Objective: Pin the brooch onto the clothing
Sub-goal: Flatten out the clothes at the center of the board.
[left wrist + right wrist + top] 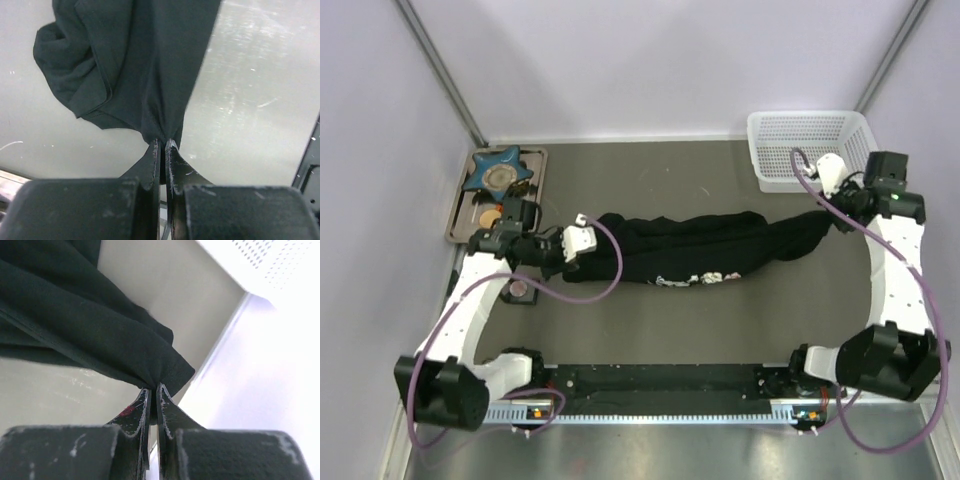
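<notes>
The clothing (700, 245), a black T-shirt, hangs bunched and stretched between both arms across the middle of the table, with a little white lettering showing at its lower edge. My left gripper (596, 238) is shut on the shirt's left end; the left wrist view shows the fingertips (162, 142) pinching a fold of black cloth (145, 65). My right gripper (838, 214) is shut on the right end, and in the right wrist view (154, 387) a corner of the cloth (75, 325) is clamped between the jaws. A small round pinkish piece, the brooch (518, 289), lies on the table beside the left arm.
A white perforated basket (810, 145) stands at the back right, close to the right gripper. At the back left, a brown tray (460, 215) holds a blue star-shaped dish (498, 170) and small round pieces. Lilac walls enclose the table on three sides.
</notes>
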### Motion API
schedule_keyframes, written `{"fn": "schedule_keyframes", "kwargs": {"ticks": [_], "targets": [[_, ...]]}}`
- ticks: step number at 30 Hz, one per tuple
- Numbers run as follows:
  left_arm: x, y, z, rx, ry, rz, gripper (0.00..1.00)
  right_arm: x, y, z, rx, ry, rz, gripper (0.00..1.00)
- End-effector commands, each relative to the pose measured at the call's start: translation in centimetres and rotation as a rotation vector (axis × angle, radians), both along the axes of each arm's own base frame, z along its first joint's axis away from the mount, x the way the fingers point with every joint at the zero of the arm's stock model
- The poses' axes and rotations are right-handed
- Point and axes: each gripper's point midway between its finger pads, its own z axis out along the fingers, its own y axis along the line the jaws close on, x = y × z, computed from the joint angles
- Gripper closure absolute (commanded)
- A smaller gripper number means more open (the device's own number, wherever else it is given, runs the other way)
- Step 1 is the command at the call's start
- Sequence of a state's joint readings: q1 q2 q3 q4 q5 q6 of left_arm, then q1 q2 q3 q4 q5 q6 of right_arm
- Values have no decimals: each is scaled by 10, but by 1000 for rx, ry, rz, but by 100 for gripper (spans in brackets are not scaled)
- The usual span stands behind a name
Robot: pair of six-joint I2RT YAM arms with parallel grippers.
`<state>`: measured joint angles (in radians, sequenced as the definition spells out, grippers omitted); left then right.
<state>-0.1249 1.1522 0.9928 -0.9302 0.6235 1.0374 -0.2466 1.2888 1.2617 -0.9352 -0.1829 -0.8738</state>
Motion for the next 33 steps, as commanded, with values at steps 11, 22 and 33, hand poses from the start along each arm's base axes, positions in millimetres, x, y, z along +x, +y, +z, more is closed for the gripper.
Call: {"fn": "schedule_keyframes", "kwargs": {"ticks": [11, 22, 33], "targets": [[-164, 11, -52, 130, 166, -444, 50, -52, 4, 0, -11, 56, 50, 100], [-39, -35, -34, -58, 167, 40, 35, -93, 18, -39, 12, 162, 92, 100], [20, -36, -75, 105, -6, -235, 34, -86, 21, -39, 70, 184, 60, 100]]}}
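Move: The clothes lie bunched across the board, pinched at both ends: their middle is about 25 cm right of the left hand and 5 cm farther out, and some 31 cm left of the right hand, almost level with it. The bare board to be covered starts about 14 cm back from and 13 cm below the left hand. The black stand is 10 cm left and 4 cm back of the left hand; the white basket is some 21 cm ahead of the right. The clothes' left end is drawn about 15 cm back towards the base, first slightly up, then down, and let go as the left fingers open wide; that hand then returns forward about 13 cm and a little right, sinking over the cloth. The right hand keeps its pinch, lifts briefly, pulls its end some 9 cm back and down, then holds still. ##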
